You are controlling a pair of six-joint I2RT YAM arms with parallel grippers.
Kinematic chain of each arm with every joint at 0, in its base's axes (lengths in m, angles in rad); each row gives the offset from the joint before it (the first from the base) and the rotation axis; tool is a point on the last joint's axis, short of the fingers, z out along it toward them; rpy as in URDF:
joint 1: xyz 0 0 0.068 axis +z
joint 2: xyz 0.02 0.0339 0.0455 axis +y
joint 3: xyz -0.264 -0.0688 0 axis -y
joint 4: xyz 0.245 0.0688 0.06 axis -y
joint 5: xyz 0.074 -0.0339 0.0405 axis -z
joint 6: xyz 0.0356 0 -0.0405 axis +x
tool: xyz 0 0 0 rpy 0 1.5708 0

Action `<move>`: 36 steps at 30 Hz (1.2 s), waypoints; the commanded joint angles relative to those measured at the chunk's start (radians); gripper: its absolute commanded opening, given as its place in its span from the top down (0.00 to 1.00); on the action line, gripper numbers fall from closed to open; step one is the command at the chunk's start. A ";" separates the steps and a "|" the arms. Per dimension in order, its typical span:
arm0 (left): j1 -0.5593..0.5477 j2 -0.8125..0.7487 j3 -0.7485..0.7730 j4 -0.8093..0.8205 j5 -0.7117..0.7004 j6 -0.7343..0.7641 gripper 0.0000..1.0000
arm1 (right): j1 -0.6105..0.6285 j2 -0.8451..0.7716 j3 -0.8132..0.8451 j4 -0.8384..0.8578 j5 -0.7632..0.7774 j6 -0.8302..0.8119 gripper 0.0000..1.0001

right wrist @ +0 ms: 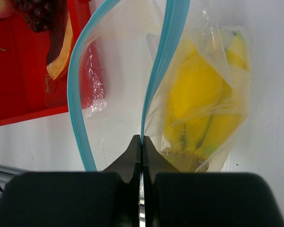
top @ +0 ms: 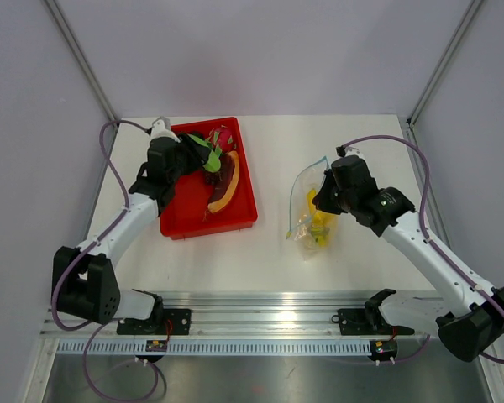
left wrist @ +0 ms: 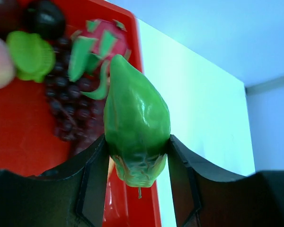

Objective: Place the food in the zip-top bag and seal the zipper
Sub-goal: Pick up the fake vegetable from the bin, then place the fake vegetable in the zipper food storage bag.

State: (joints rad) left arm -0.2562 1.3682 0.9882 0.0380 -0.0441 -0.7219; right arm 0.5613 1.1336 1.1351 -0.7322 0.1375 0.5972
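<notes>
My left gripper (left wrist: 137, 161) is shut on a green toy fruit (left wrist: 136, 123) and holds it above the red tray (top: 185, 214); it shows over the tray in the top view (top: 208, 155). In the tray lie purple grapes (left wrist: 68, 111), a pink-and-green fruit (left wrist: 102, 45), a green piece (left wrist: 31, 54) and an orange papaya slice (top: 224, 193). My right gripper (right wrist: 142, 142) is shut on one teal zipper strip (right wrist: 158, 61) of the clear zip-top bag (top: 312, 210), holding the mouth open. A yellow banana bunch (right wrist: 201, 109) sits inside the bag.
The red tray stands at the left on the white table (top: 353, 252). Grey walls surround the table. An aluminium rail (top: 269, 323) runs along the near edge.
</notes>
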 commanded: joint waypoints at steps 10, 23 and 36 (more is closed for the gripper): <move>-0.409 -0.225 0.017 0.123 0.009 0.104 1.00 | 0.003 0.041 0.064 0.010 -0.078 0.046 1.00; -0.658 -0.046 0.078 0.355 0.003 0.148 1.00 | 0.003 -0.053 0.026 -0.015 -0.105 0.070 0.99; -0.732 0.169 0.178 0.410 -0.137 0.266 1.00 | 0.003 -0.149 0.028 -0.068 -0.128 0.044 0.98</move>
State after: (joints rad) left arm -0.9848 1.5181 1.1202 0.3679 -0.1310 -0.5007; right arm 0.5621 1.0084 1.1366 -0.8032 0.0319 0.6521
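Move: The green vegetable is already in the left fingers; the open mouth of the zip-top bag lies some 29 cm to that hand's right, about 12 cm back and roughly 2 cm lower. The bananas in the bag sit about 12 cm below the right fingers, 1 cm ahead and 2 cm to their right. The red bin's middle is about 18 cm under the left hand, 4 cm straight ahead. From the right hand, the mouth's middle is 3 cm left, level ahead. The green vegetable, still pinched, is swung by the left hand to the bag's mouth: right and back while rising about 12 cm, then farther right and some 5 cm down, nearly 30 cm rightward in all. That hand turns about 40 degrees clockwise, fingers tilting up to level. The right hand keeps its pinch on the rim, edging left first, then back and up a few centimetres. ##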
